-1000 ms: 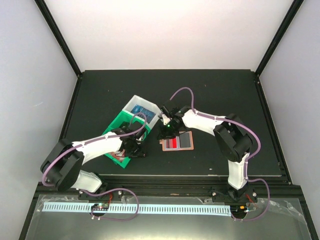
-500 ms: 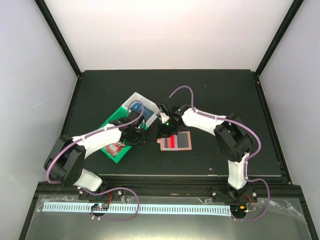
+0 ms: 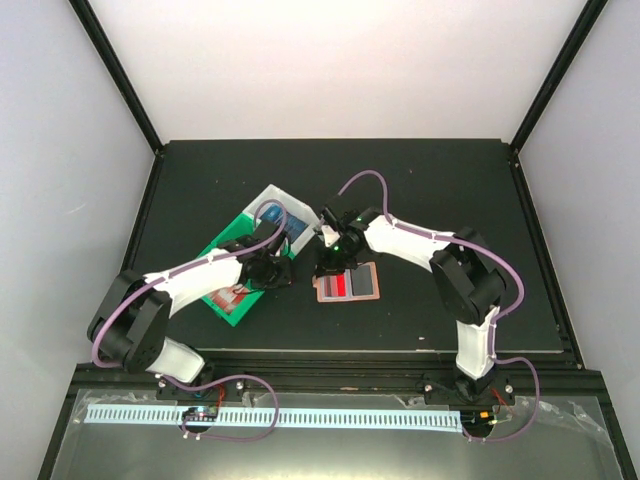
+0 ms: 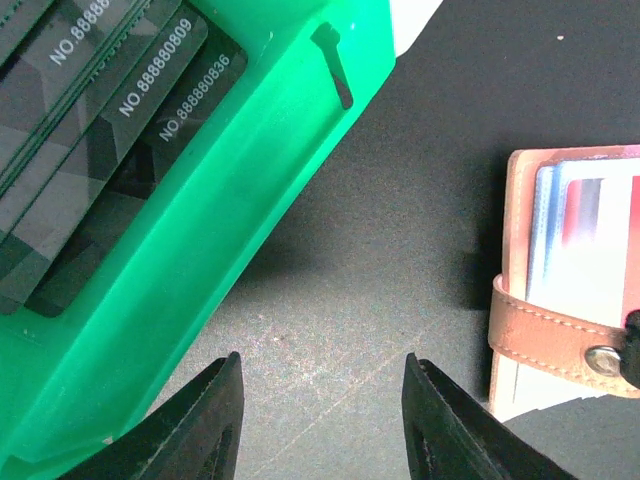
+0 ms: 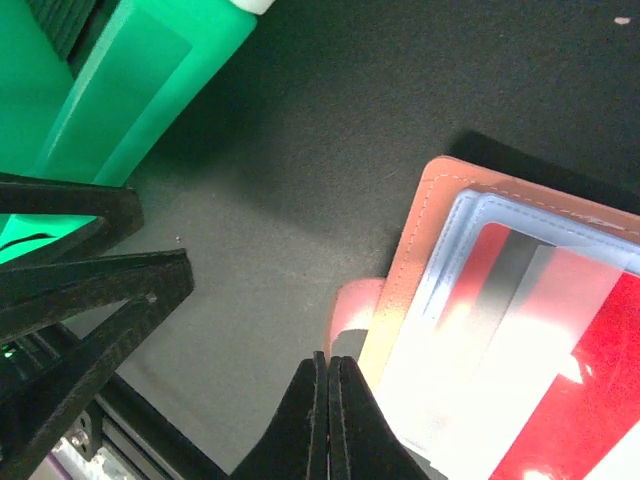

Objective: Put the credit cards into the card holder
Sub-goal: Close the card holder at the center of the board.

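The card holder lies open on the black mat, with a red and white credit card and a dark one in its pockets. My right gripper is shut, its tips at the holder's left edge right by the curled snap tab; nothing shows between the fingers. My left gripper hangs open over bare mat, between the green bin and the holder. Dark numbered credit cards lie in the green bin.
A white bin holding blue cards adjoins the green bin at its far end. Both grippers are close together left of the holder. Black frame rails border the mat.
My right gripper has closed beside the holder's tab. My left gripper has moved up from the near end of the green bin towards the holder.
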Robot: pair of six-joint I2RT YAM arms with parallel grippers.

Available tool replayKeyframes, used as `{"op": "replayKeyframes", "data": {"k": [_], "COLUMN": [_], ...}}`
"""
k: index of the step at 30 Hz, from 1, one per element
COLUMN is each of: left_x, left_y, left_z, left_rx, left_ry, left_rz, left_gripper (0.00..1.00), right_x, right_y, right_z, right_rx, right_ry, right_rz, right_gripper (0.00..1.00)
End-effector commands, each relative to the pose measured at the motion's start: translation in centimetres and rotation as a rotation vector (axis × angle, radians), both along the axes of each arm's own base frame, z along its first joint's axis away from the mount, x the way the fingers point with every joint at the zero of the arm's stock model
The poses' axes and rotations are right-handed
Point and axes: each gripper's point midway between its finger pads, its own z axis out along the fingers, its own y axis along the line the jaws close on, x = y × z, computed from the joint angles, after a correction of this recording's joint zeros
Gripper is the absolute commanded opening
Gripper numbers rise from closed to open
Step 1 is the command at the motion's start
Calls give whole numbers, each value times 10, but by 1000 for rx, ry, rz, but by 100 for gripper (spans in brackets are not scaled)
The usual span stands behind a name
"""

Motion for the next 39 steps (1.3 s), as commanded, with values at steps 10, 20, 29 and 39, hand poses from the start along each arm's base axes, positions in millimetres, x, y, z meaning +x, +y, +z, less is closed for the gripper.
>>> {"op": "replayKeyframes", "data": {"k": [10, 20, 29, 39], "left_x": [17, 19, 15, 5], "left_y": [13, -20, -39, -51], "left_z": [33, 34, 37, 25], "left_rx": [-82, -225, -333, -374], "left_ry": [-108, -77, -60, -6], "left_rz": [115, 4, -51, -41], "left_gripper": [48, 48, 48, 51], "right_x": [-22, -15, 25, 49], "right_y": [23, -16, -79, -90], "right_z": [83, 58, 8, -10], "right_rx": [273, 163, -135, -272], "right_ry": [14, -15, -135, -192], "right_rz": [48, -15, -93, -85], "right_gripper": [1, 1, 1, 1]}}
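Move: The right fingers are already shut on the card holder's strap at its left edge; the middle of the open holder lies about 6 cm to their right, 1 cm back and 3 cm below. From this hand the green bins sit some 18 cm left and level, the white bin about 9 cm left and 13 ahead. From the open left hand, the holder's middle is about 13 cm right, 1 cm back and 4 below. Upward first, leaning slightly left, the right hand lifts the pinched strap and its flap about 8 cm, then swings right some 10 cm while sinking and reaching forward, carrying the flap over the holder's other half and keeping its grip on the strap. The left hand rises, then shifts right towards the holder, its open fingertips tilting rightward, without touching it. ##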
